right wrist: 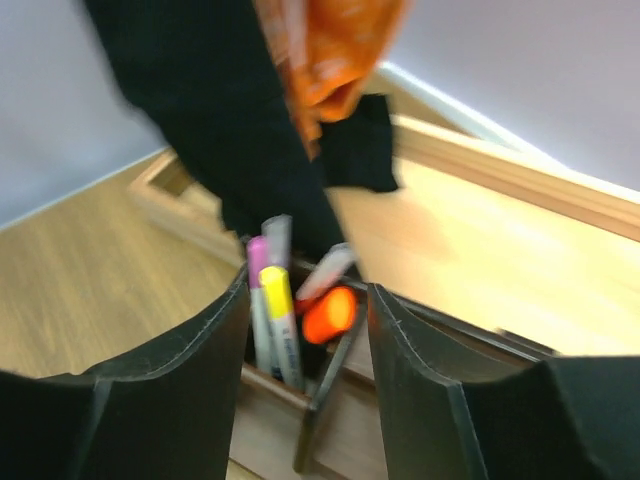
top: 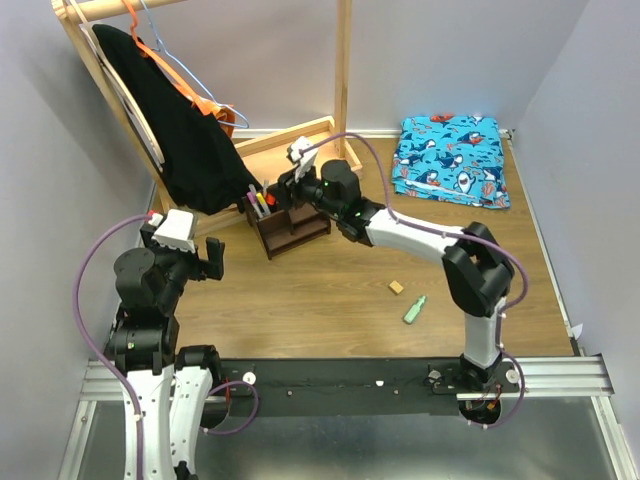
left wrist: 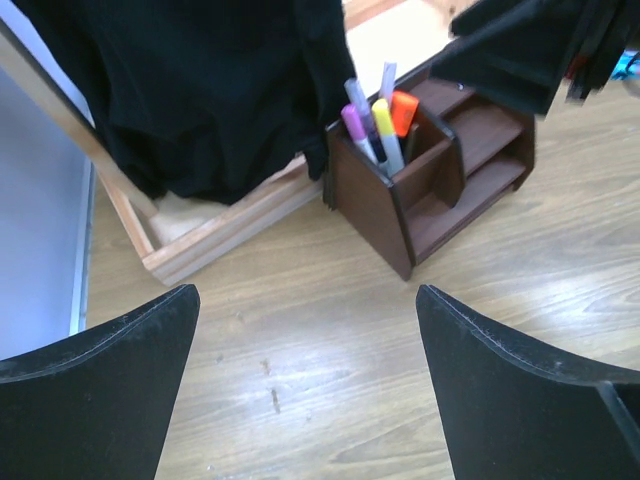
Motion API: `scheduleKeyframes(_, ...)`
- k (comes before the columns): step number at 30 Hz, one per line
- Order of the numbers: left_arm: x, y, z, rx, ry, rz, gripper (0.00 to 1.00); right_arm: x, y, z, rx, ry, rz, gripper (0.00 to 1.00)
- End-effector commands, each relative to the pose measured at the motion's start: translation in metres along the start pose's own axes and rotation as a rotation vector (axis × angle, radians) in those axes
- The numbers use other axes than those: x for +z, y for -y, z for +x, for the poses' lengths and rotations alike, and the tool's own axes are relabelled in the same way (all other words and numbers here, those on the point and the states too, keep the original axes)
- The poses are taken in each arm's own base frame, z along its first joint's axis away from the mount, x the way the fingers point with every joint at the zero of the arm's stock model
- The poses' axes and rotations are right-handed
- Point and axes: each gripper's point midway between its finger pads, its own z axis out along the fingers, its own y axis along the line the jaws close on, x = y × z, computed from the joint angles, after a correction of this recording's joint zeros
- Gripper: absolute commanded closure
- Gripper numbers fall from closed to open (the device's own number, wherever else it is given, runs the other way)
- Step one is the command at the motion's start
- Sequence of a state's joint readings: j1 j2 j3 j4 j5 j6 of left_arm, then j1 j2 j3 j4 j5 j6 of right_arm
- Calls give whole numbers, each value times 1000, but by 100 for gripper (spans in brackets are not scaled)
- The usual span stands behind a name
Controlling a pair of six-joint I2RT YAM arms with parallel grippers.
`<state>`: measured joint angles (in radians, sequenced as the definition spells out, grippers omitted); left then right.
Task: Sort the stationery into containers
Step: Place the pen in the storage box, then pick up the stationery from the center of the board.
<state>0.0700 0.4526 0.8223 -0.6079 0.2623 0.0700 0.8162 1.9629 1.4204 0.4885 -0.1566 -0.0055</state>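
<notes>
The dark brown organiser stands on the table in front of the rack. Its tall compartment holds a pink-topped pen, a yellow-topped pen, a grey-topped pen and an orange-tipped marker. My right gripper hovers right over that compartment, open, with the orange tip below and between its fingers, which do not clamp it. A tan eraser and a mint-green highlighter lie on the table to the right. My left gripper hangs wide open and empty above bare wood, left of the organiser.
A black garment and an orange hanger hang on the pale wooden rack just behind the organiser. A folded blue shark-print cloth lies at the back right. Grey walls close in both sides.
</notes>
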Motion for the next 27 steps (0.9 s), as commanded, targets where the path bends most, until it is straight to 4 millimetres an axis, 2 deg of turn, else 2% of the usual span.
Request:
scheduleKeyframes(1, -8, 15, -16, -25, 93, 62, 1, -62, 50, 7, 63, -246, 329, 36)
scheduleKeyframes(3, -8, 22, -12, -62, 97, 92, 1, -85, 60, 18, 37, -308, 363, 34)
scheduleKeyframes(4, -9, 24, -14, -65, 109, 101, 1, -106, 66, 24, 19, -364, 405, 33)
scheduleKeyframes(7, -7, 30, -12, -91, 100, 134, 1, -147, 92, 49, 69, -489, 517, 31)
scheduleKeyframes(8, -8, 30, -16, -90, 106, 138, 2, -161, 112, 56, 146, -500, 583, 31)
scheduleKeyframes(10, -2, 28, -16, -91, 82, 139, 3, -181, 129, 65, 212, -533, 648, 30)
scheduleKeyframes(11, -2, 27, -21, -86, 85, 134, 3, -192, 145, 71, 229, -545, 690, 30)
scheduleKeyframes(13, 7, 24, -20, -83, 63, 135, 4, -207, 158, 83, 238, -587, 722, 29)
scheduleKeyframes(14, 10, 23, -22, -85, 61, 132, 5, -220, 175, 90, 255, -603, 754, 29)
scheduleKeyframes(16, 18, 21, -22, -103, 43, 137, 5, -236, 183, 108, 294, -652, 765, 25)
scheduleKeyframes(17, 20, 23, -24, -105, 41, 149, 6, -250, 196, 115, 313, -670, 786, 21)
scheduleKeyframes(18, 22, 23, -24, -107, 32, 156, 6, -255, 198, 122, 313, -690, 770, 0)
scheduleKeyframes(20, 27, 22, -19, -94, 8, 162, 6, -269, 201, 136, 280, -736, 766, 0)
scheduleKeyframes(23, 33, 19, -12, -95, -26, 154, 6, -281, 209, 146, 252, -784, 775, 1)
scheduleKeyframes(26, 40, 18, -10, -99, -35, 153, 6, -286, 211, 161, 281, -847, 784, 6)
scheduleKeyframes(27, 42, 17, -11, -99, -35, 151, 6, -289, 214, 165, 299, -857, 801, 11)
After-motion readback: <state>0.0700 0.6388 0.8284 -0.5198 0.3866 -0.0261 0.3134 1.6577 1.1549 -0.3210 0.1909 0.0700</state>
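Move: The blue-capped glue stick lies about 37 cm to the right of the right hand, some 2 cm farther out and 21 cm below, hidden under the arm from above. The storage box's middle is roughly 4 cm ahead and 15 cm down. Its pens stand about 5 cm ahead, 8 cm left and 11 cm lower. The eraser lies some 30 cm right and 12 cm back, on the table. From the left hand, the glue stick is about 64 cm right, 18 cm ahead and 26 cm down. Rightward in one fast sweep of about 36 cm, the empty right hand first lifts clear of the storage box, then sinks to finish some 12 cm lower, over the glue stick without touching it. Its wrist swings clockwise and tips the fingers forward and down, while the half-open fingers spread wide. The left hand eases back and up, then forward and down a few centimetres, still open. ##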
